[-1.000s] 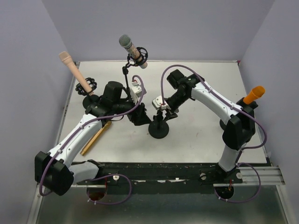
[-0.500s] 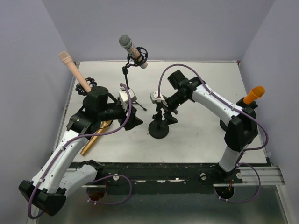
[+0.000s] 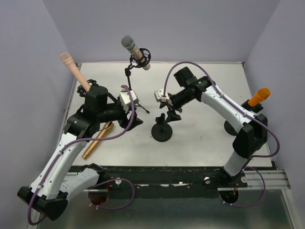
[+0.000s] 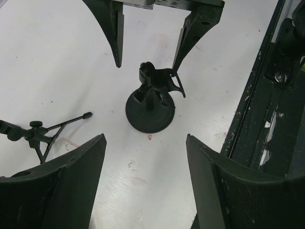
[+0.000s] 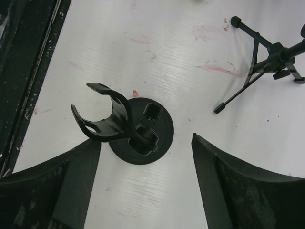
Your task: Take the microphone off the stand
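A black round-base stand [image 3: 162, 132] with an empty clip [image 5: 102, 121] stands mid-table, and also shows in the left wrist view [image 4: 150, 112]. A gold microphone [image 3: 97, 140] lies flat on the table to the left, partly under my left arm. My left gripper [image 3: 135, 122] is open and empty, left of the stand; its jaws stand wide apart [image 4: 145, 181]. My right gripper [image 3: 168, 116] is open and empty, just above and behind the clip, and shows the same in its own view [image 5: 145, 186].
A silver-headed microphone [image 3: 135, 51] sits on a tripod stand [image 5: 267, 62] at the back. A beige microphone [image 3: 74, 71] is on a stand at the far left. An orange microphone [image 3: 259, 97] is on a stand at the right edge.
My left arm has pulled back to the left, away from the round-base stand. My right gripper has lifted and drawn back a little from the clip. The gold microphone has not moved.
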Controlling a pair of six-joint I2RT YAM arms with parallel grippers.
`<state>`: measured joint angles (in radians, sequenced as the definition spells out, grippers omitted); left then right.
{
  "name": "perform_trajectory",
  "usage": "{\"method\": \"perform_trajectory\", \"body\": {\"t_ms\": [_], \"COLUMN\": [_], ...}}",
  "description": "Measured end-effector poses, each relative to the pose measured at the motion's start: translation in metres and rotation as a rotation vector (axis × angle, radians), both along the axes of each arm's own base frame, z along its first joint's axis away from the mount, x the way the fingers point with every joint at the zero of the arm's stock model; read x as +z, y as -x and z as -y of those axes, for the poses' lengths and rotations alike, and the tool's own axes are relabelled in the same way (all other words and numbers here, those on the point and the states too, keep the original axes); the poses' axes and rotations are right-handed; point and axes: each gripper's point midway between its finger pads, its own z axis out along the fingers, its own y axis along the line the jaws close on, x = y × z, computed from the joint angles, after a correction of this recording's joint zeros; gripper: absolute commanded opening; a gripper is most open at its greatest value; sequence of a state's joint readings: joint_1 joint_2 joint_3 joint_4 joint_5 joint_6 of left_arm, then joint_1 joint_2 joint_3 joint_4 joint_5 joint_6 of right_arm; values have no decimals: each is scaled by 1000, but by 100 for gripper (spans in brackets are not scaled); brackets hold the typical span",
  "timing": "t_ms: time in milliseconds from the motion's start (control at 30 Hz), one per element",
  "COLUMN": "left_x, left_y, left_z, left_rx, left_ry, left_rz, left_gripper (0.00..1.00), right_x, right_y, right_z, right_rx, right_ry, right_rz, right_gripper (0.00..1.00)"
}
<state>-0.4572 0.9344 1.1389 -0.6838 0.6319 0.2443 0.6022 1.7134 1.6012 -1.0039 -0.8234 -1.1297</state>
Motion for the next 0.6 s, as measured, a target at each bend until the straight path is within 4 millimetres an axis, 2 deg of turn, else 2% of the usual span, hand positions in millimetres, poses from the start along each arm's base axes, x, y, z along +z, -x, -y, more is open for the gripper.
{"method": "perform_trajectory", "body": {"t_ms": [233, 500, 600], "left_x": [-7, -7, -7], "left_y": [-4, -4, -5], "left_z": [1, 1, 0], "left_rx": [-4, -2, 2], "left_ry": [-19, -21, -19], "left_rz": [-14, -13, -11], "left_gripper": [76, 76, 75], "right_x": [-1, -2, -4], "right_y": [1, 1, 1], "right_z": [1, 1, 0], "right_rx": [19, 30, 32], "right_ry": [3, 2, 2], "right_rz": [16, 20, 13], "right_gripper": [62, 59, 52]}}
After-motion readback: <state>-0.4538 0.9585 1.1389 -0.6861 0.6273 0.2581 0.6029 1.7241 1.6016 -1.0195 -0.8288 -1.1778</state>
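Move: The empty stand, whose microphone is already off, stands almost under the right hand: its middle is about 3 cm to the left, 1 cm back and some 9 cm below, with the open clip only a few centimetres under the fingertips. The tripod foot is roughly 16 cm ahead and 20 cm left of that hand; the loose gold microphone lies about 37 cm left and 6 cm back, both some 16 cm lower. From the left hand the stand is about 13 cm right, 5 cm ahead and 18 cm down. The right hand stays in place just above the empty stand's clip, fingers still slanting left and down, and draws its wide-open fingers in to a little over half open, quickly at first and then more slowly. It shifts by less than half a centimetre and barely turns, the narrowing fingers held close over the clip and post head without plainly gripping either. ##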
